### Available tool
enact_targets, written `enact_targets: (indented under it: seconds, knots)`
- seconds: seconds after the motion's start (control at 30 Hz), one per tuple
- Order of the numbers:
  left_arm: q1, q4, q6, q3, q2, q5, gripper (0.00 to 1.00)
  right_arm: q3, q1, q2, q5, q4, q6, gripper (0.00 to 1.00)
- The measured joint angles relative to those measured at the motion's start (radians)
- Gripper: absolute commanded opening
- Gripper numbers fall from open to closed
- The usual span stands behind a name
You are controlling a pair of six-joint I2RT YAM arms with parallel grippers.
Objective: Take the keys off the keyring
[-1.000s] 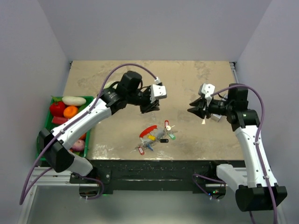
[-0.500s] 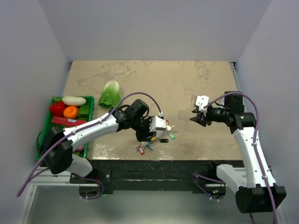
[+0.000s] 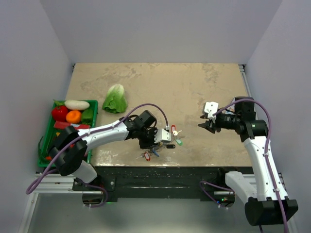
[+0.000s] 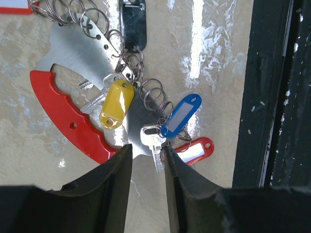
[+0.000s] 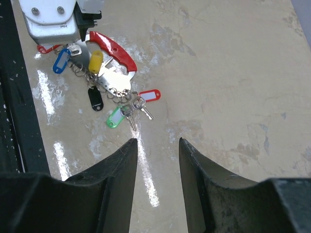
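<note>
The keys [image 4: 154,143] lie bunched on the table near its front edge, with yellow [image 4: 116,103], blue [image 4: 181,115], red and black tags. Thin rings of the keyring [image 4: 154,92] join them to a silver plate with a curved red handle [image 4: 58,109]. My left gripper [image 4: 147,151] is low over the bunch and open. A silver key's blade lies in the gap, and the right fingertip [image 4: 171,154] touches the ring beside it. From above, the left gripper [image 3: 158,140] covers part of the keys [image 3: 174,136]. My right gripper [image 3: 201,122] hovers open and empty right of the keys [image 5: 131,110].
A green basket [image 3: 50,141] of vegetables stands at the table's left edge. A lettuce [image 3: 115,99] lies behind it on the table. The black front edge [image 4: 272,97] runs close beside the keys.
My left arm has swung down and forward from mid-table onto the key bunch, uncovering the lettuce, and its jaws have opened. My right gripper drew slightly back toward the near edge.
</note>
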Motion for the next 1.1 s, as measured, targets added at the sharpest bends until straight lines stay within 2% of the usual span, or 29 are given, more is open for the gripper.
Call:
enact_targets:
  seconds: [0.4,0.63,0.83,1.07,1.1]
  knots:
    - [-0.015,0.038,0.034,-0.047,0.018,-0.003,0.36,-0.004,0.000,0.000,0.000,-0.005,-0.003,0.43]
    - [-0.021,0.085,0.033,-0.050,0.064,0.001,0.29,-0.006,0.000,0.000,0.000,-0.010,-0.003,0.43]
    - [-0.022,0.088,0.033,-0.050,0.068,0.014,0.21,-0.013,0.000,-0.001,0.000,-0.015,-0.003,0.43]
    - [-0.025,0.090,0.032,-0.047,0.071,0.042,0.00,-0.013,0.000,-0.001,0.000,-0.015,-0.003,0.43]
    - [-0.026,0.087,0.032,-0.044,0.072,0.047,0.00,-0.013,0.000,-0.001,0.000,-0.015,-0.003,0.43]
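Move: The blue tag lies about 2 cm back, 3 cm right and 3 cm below the left hand, whose fingers are part-open. A silver key is almost under the fingertips, 1 cm back. At much the same depth, the red tag is 4 cm back and 1 cm left, and the yellow tag 4 cm ahead and 4 cm right. From the right hand, the blue tag is roughly 18 cm back, 24 cm left and 21 cm below. Down about 3 cm goes the left hand onto the blue tag, drifting back by roughly 1 cm and swaying slightly left before coming back right. Near the bottom the part-open fingers close almost completely and their tips pinch the near end of the tag. ##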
